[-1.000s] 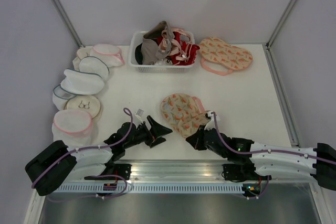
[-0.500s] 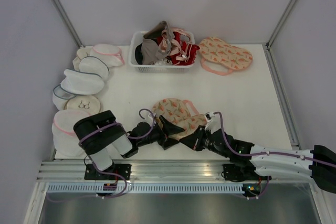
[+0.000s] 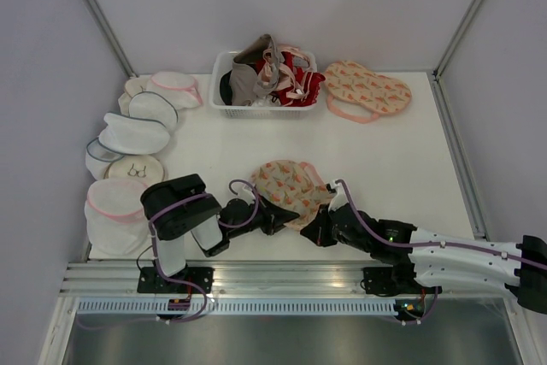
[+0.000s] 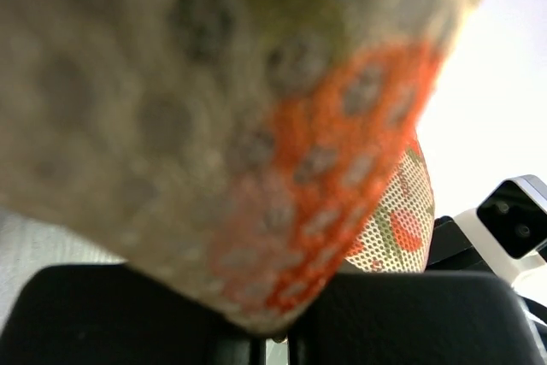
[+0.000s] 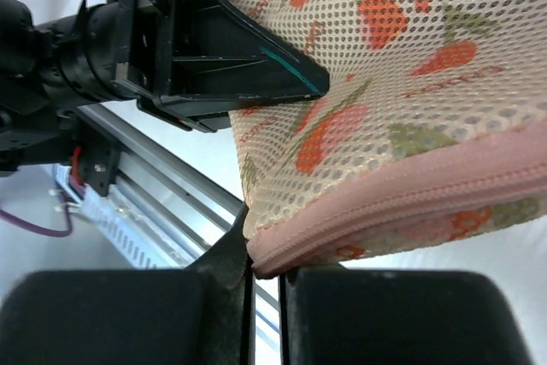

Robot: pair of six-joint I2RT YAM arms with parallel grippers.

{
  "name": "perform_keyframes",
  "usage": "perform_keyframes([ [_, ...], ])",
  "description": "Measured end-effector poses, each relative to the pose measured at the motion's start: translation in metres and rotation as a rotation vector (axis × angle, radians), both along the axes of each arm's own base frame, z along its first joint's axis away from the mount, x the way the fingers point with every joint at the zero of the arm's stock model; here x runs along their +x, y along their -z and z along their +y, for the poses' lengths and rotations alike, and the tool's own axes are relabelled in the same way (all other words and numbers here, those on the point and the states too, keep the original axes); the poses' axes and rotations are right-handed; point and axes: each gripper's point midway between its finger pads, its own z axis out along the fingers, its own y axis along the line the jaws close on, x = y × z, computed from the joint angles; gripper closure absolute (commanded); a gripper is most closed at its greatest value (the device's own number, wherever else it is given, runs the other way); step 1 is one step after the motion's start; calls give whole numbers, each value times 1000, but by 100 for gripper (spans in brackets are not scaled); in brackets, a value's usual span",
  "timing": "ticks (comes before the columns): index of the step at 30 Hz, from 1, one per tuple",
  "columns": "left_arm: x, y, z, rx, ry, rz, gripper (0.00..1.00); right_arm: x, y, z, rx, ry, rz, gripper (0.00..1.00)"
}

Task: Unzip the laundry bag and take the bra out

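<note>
The laundry bag (image 3: pixel 287 187), peach mesh with orange-red flowers and a pink trim, lies near the table's front middle, its near edge bunched between the two arms. My left gripper (image 3: pixel 275 214) is shut on the bag's near-left edge; in the left wrist view blurred mesh (image 4: pixel 256 126) fills the frame and runs down into the closed jaws (image 4: pixel 275 344). From the right, my right gripper (image 3: pixel 318 230) is shut on the pink zipper trim (image 5: pixel 385 211) at the bag's near corner, seen at the closed jaws (image 5: pixel 267 273). The bra is hidden.
A white basket (image 3: pixel 224 102) piled with red, pink and grey garments stands at the back centre. A second flower-print pouch (image 3: pixel 367 90) lies to its right. Several white mesh round pouches (image 3: pixel 135 134) line the left side. A metal rail (image 3: pixel 282 278) runs along the near edge.
My left arm swung in from the left and its open gripper closed on the bag's near-left edge. The bag slid slightly left and bunched up. My right gripper kept its hold.
</note>
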Motion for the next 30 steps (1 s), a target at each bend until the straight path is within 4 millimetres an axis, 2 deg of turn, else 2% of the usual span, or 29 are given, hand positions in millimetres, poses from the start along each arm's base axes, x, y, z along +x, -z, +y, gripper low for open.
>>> perform_keyframes([
  [3, 2, -1, 0, -3, -10, -9, 98, 2, -2, -6, -60, -4, -19, 48],
  [6, 7, 9, 9, 47, -48, -23, 98, 6, -13, -11, -119, -18, -58, 41],
  [8, 10, 5, 10, 62, -57, -54, 98, 9, -22, -13, -156, -29, -81, 41],
  [11, 20, -14, 9, 91, -76, -141, 98, 10, -27, -16, -231, -50, -104, 41],
  [19, 57, -49, -1, 311, -106, -339, 98, 7, -10, -22, -371, -72, -116, 42],
  [21, 61, -49, 1, 358, -108, -360, 98, 9, -10, -23, -373, -47, -121, 42],
  [25, 63, -31, 14, 476, -111, -354, 98, 19, -10, -24, -351, 68, -119, 42],
  [30, 62, -20, 26, 547, -117, -341, 98, 27, 5, -16, -332, 137, -131, 43],
])
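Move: At the right fingertips sits the bag's zip end, already pinched. The bag's middle lies some 14 cm ahead of that hand, 5 cm to its left and about 6 cm lower. The left hand already grips the bag's near edge, with the middle about 9 cm straight ahead and some 3 cm lower. From the left hand the zip end is roughly 5 cm back and 6 cm to its right. Keeping its pinch on the mesh, the left hand carries the bag's near edge about 6 cm forward, rising 5 cm on the way, then sinks some 3 cm and edges left, its wrist turning over 30 degrees. The right fingers open and let go of the zip end; that hand lifts and shifts right a little, tips steeper down, then sinks and comes forward, staying open. ##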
